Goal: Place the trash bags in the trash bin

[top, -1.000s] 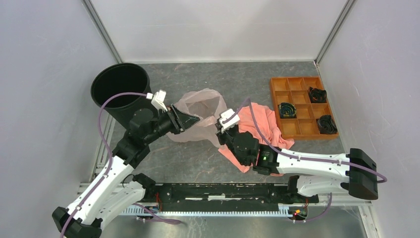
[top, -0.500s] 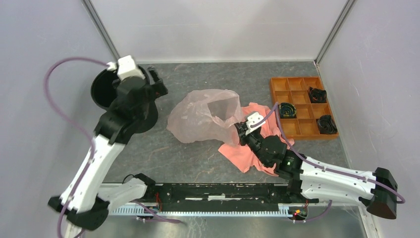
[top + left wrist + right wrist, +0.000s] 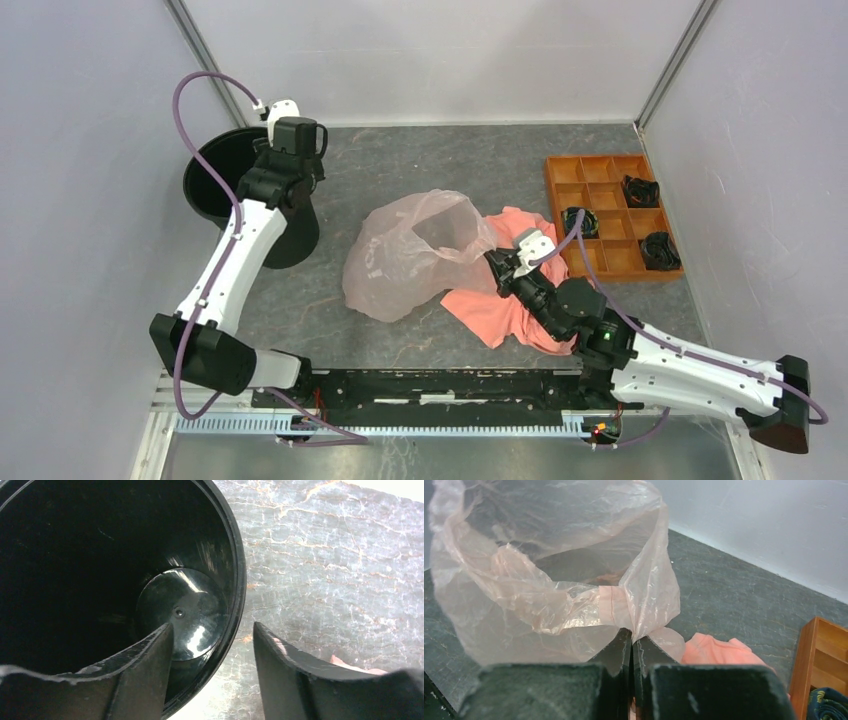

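The trash bag is a thin, pale pink, translucent sack hanging puffed open above the grey table in the middle. My right gripper is shut on a bunched fold at its right edge; in the right wrist view the plastic fans out from the closed jaws. The black round trash bin stands at the back left. My left gripper hangs over its right rim, open and holding nothing. In the left wrist view that gripper straddles the bin's rim, one finger inside and one outside. The bin's shiny floor is bare.
A coral-orange cloth lies crumpled under my right arm, also visible as the cloth beside the right fingers. An orange compartment tray with three dark rolled items sits at the right. Grey walls enclose the table on three sides.
My left gripper let go of the bag, swung back and left to the bin, and opened over its rim. My right gripper kept its hold and dragged the bag rightward and nearer.
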`<control>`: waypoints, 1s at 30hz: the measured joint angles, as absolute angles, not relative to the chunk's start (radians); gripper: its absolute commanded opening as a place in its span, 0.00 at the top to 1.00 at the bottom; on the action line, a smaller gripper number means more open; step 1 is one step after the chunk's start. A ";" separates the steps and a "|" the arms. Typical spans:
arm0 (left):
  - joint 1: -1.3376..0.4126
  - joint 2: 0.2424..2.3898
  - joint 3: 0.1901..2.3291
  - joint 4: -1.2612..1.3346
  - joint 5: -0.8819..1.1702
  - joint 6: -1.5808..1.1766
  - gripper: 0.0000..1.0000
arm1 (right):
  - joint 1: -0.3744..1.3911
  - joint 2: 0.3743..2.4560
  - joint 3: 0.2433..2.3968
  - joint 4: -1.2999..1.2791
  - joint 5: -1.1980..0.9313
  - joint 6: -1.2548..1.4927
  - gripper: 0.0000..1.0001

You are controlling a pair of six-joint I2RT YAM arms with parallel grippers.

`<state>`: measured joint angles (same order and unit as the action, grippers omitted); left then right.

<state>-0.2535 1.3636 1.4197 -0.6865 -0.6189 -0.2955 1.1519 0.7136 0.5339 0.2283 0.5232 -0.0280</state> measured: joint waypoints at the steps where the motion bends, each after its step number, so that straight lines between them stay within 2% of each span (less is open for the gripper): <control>1: -0.255 1.362 1.416 -0.679 -0.614 -0.292 0.49 | 1.152 0.703 0.534 0.224 0.523 -0.028 1.00; 4: -0.256 1.353 1.391 -0.663 -0.591 -0.273 0.71 | 1.152 0.677 0.534 0.217 0.524 -0.032 1.00; 6: -0.256 1.345 1.375 -0.651 -0.583 -0.257 0.76 | 1.152 0.661 0.534 0.214 0.524 -0.038 0.99; 10: -0.256 1.316 1.345 -0.638 -0.567 -0.252 0.96 | 1.152 0.652 0.549 0.202 0.531 -0.068 0.99; 16: -0.255 1.217 1.298 -0.667 -0.473 -0.233 0.98 | 1.152 0.655 0.656 0.192 0.550 -0.147 0.99; 25: -0.263 1.113 1.315 -0.718 -0.138 -0.247 0.98 | 1.152 0.721 0.859 0.249 0.609 -0.244 0.99; 30: -0.386 1.110 1.259 -0.685 -0.039 -0.289 0.98 | 1.152 0.861 1.016 0.257 0.693 -0.285 0.99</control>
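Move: The trash bin stands to the left of the left hand, its middle some 13 cm left, 3 cm back and 14 cm below, with its right rim already between the open fingers. The bag's body is about 26 cm right of this hand, 15 cm back and 10 cm below. From the right hand, which still grips the bag, the bin is roughly 55 cm left, 20 cm ahead and 13 cm below; the coral cloth lies 10 cm right, 7 cm ahead and 25 cm below. The bin's right rim gets pinched as the left fingers close from wide open with barely any travel; that hand then drags the bin by the rim to the right, about 12 cm, and some 7 cm back, turning clockwise about 35 degrees. Meanwhile the right hand, keeping its grip on the bag, lifts nearly straight up some 18 cm, its fingers tipping upward. ##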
